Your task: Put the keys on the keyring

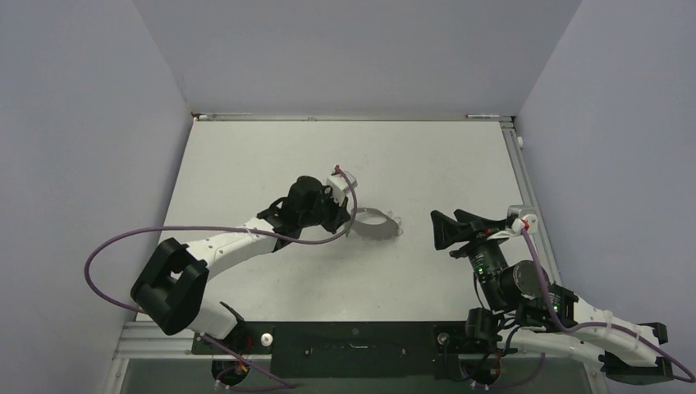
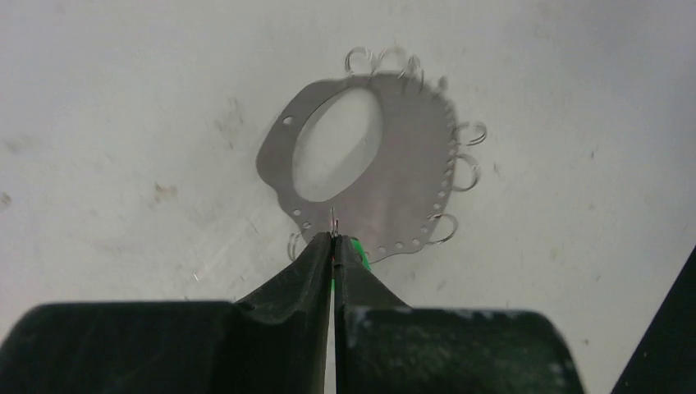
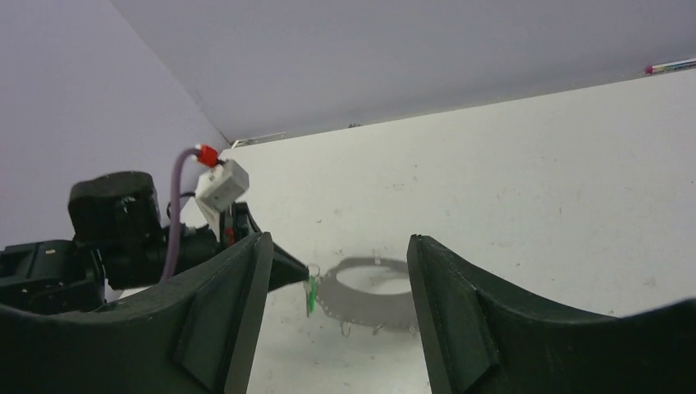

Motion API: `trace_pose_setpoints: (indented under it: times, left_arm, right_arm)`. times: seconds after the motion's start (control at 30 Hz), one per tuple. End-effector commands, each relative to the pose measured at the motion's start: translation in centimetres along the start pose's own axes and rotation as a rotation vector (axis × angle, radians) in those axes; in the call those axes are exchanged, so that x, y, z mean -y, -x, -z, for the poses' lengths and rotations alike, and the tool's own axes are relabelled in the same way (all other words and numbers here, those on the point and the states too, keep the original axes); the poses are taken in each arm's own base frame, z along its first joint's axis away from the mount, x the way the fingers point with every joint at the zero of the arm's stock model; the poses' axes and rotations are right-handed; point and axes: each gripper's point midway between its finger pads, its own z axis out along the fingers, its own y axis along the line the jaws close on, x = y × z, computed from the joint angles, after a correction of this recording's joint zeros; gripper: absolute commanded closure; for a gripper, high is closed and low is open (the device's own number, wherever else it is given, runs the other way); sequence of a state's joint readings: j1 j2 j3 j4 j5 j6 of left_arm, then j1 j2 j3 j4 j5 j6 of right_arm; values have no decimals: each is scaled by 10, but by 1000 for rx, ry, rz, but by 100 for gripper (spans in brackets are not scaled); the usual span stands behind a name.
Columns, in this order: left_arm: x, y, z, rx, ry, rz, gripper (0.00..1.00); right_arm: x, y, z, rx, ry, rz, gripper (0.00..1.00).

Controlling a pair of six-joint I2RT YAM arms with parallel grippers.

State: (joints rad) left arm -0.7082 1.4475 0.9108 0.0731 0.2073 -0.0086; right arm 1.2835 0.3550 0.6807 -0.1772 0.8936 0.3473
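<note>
My left gripper (image 2: 334, 238) is shut on the small wire loop at the head of the green key (image 3: 311, 294). The key hangs down beside the gripper's tips, and a sliver of green (image 2: 359, 249) shows beside the right fingertip. The grey keyring (image 2: 410, 164) sits right at those tips, its rim edged with tiny wire loops. In the right wrist view the keyring (image 3: 369, 295) looks tilted, with loops dangling under it. I cannot tell whether the key is joined to the ring. My right gripper (image 1: 439, 230) stands open to the right of the keyring (image 1: 377, 223), with nothing between its fingers (image 3: 238, 304).
The white table (image 1: 271, 156) is scuffed and walled by grey panels. A pen-like object (image 1: 484, 116) lies along the back edge at the right. The left arm's purple cable (image 1: 246, 232) loops over the table's left side.
</note>
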Motion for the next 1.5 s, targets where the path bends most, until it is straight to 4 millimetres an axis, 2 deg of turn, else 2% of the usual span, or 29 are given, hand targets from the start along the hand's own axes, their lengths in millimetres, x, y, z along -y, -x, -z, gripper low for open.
trace_pose_setpoints:
  times: [0.0, 0.13, 0.2, 0.3, 0.37, 0.4, 0.43, 0.53, 0.6, 0.7, 0.8, 0.93, 1.03, 1.2, 1.47]
  left_arm:
    - [5, -20, 4, 37, -59, 189, 100]
    - [-3, -35, 15, 8, 2, 219, 99]
    - [-5, -39, 18, -8, 18, 225, 87]
    - [-9, -46, 25, -45, 56, 237, 53]
    - [-19, -45, 33, -64, 129, 237, 31]
    - [-26, -52, 41, -108, 182, 240, 16]
    - [-34, -48, 49, -115, 237, 236, 2]
    - [-57, -28, 79, -90, 414, 240, 4]
    - [-64, -13, 101, -51, 509, 306, 4]
    - [-63, 7, 133, -27, 569, 359, 4]
    - [-55, 22, 165, -10, 573, 379, 4]
    - [-51, 25, 207, 40, 586, 332, 4]
    - [-59, 21, 229, 126, 636, 278, 4]
    - [-60, 17, 246, 244, 646, 244, 4]
    - [-64, 11, 246, 239, 664, 227, 4]
  right_arm:
    - [-4, 3, -3, -6, -8, -4, 38]
    - [-10, 0, -7, -10, -7, 9, 37]
    - [-13, -1, -9, -13, -8, 17, 36]
    - [-15, -1, -11, -23, -17, 33, 33]
    - [-15, -1, -12, -30, -32, 40, 26]
    - [-14, -1, -13, -32, -45, 41, 24]
    - [-13, 0, -13, -33, -53, 42, 22]
    - [-7, -1, -15, -24, -102, 34, 21]
    - [-2, -1, -16, -12, -144, 19, 21]
    - [1, -2, -17, -2, -182, 8, 21]
    - [-6, -2, -20, -12, -157, 20, 20]
    - [-11, -4, -20, -24, -133, 26, 19]
    - [-8, -9, -21, -20, -142, 28, 18]
    - [-11, -15, -23, -29, -140, 38, 17]
    - [-11, -17, -22, -38, -132, 35, 16]
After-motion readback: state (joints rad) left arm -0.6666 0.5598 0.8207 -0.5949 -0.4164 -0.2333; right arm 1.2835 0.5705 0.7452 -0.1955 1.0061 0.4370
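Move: My left hand already grips the green-tagged keys, which hang some 3 cm under the fingertips. The metal ring plate dangles with them, its middle about 7 cm to the right, 1 cm ahead and 4 cm below. The table spot they are going down to is roughly 4 cm left, 3 cm back and 9 cm below this hand. From my right hand the keys are some 13 cm ahead, 17 cm left and 20 cm below. I quickly lower my left hand about 7 cm, easing a little left and back, to set the keys and plate on the table, then spread the fingers wide and let go. Next I draw that hand away left and up by some 18 cm each, also back, swinging about 35 degrees counter-clockwise. My empty right hand edges about 3 cm forward and left, opening wider. ##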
